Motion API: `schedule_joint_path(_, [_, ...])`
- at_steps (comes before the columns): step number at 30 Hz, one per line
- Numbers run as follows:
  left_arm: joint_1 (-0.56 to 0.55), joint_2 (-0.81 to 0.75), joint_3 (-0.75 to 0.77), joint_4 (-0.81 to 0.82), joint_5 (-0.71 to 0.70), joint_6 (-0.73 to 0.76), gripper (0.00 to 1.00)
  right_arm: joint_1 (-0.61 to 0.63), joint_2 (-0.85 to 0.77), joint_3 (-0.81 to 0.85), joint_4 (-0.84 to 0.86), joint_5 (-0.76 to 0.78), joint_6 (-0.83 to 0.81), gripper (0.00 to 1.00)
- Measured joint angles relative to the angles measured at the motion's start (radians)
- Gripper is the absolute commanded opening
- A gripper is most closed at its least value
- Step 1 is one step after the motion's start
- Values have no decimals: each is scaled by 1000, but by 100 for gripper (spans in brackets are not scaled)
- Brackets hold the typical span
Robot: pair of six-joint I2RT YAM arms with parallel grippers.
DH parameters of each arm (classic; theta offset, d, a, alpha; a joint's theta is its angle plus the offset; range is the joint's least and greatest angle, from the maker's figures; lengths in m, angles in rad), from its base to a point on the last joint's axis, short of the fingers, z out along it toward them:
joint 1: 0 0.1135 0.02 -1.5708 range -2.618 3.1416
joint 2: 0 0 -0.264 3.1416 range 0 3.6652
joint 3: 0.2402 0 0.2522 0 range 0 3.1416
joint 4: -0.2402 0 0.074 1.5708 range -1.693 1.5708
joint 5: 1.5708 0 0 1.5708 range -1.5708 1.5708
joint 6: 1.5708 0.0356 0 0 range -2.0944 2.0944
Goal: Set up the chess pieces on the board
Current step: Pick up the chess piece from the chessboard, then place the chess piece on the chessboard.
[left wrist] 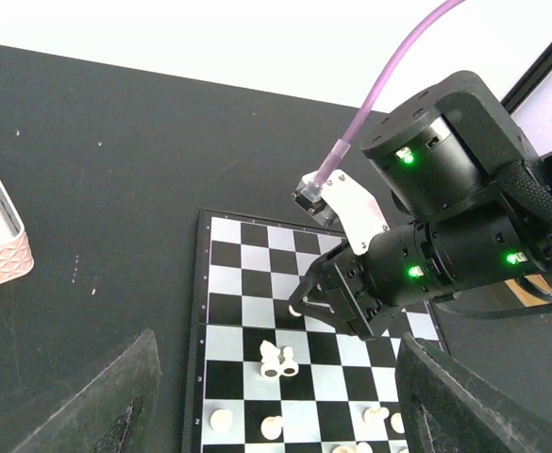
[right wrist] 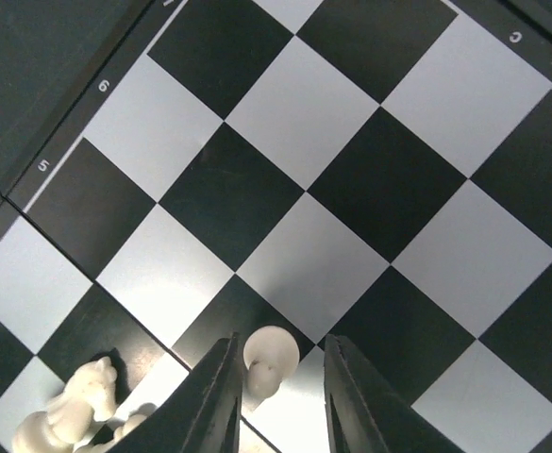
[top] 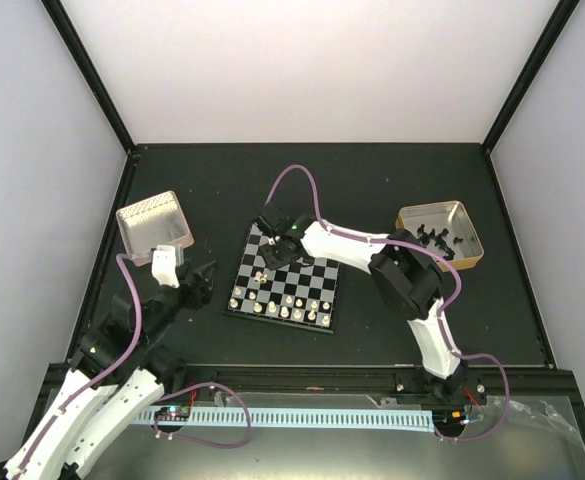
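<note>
The board (top: pixel 317 272) lies mid-table, with cream-white chess pieces (top: pixel 287 308) standing along its near rows. My right gripper (top: pixel 277 252) hangs low over the board's far left part. Its jaws straddle a standing white pawn (right wrist: pixel 271 354). That pawn rests against the left finger (right wrist: pixel 221 387), with a gap to the other finger. From the left wrist, the same pawn (left wrist: pixel 295 309) shows at the right gripper's (left wrist: pixel 318 297) tips. Two more white pieces (left wrist: pixel 277 359) lie toppled together nearby. My left gripper (left wrist: pixel 276 340) is open and empty, just off the board's left edge.
A pink-sided tin (top: pixel 154 220) sits at the left, behind my left gripper (top: pixel 204 280). Another tin (top: pixel 472 250) at the right holds several black pieces (top: pixel 437 238). The right arm (top: pixel 402 275) stretches across the board's right side. White walls edge the table.
</note>
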Motion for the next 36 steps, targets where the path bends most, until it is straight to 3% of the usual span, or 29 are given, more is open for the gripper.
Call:
schedule_joint_path(10, [0, 25, -2, 8, 0, 0, 70, 1, 26, 14, 5, 11, -6, 6])
schedule_joint_path(25, [0, 46, -8, 22, 1, 0, 70, 16, -160, -124, -8, -40, -15, 6])
schedule_joint_path(36, [0, 49, -13, 29, 1, 0, 71, 67, -160, -151, -72, -164, -59, 6])
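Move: The white pawn to be picked up stands upright between the right hand's open fingers, straight beneath and only about 1 cm below their midpoint. A lying knight and pawn are together some 4 cm back and 3 cm left. In the set-up rows, one standing pawn is roughly 9 cm back and 5 cm left, another about 10 cm back and 3 cm right. From the left hand, the pawn to be picked up lies about 12 cm ahead, 15 cm right and 20 cm below. The right fingers close on the standing pawn from both sides as the hand settles the last centimetre, then lift it between them. Rising 3 to 4 cm, the hand swings back about 8 cm, past the right side of the lying knight and pawn towards the standing pawns, sinking slightly at the end and turning some 10 degrees counter-clockwise with the pinch kept. ##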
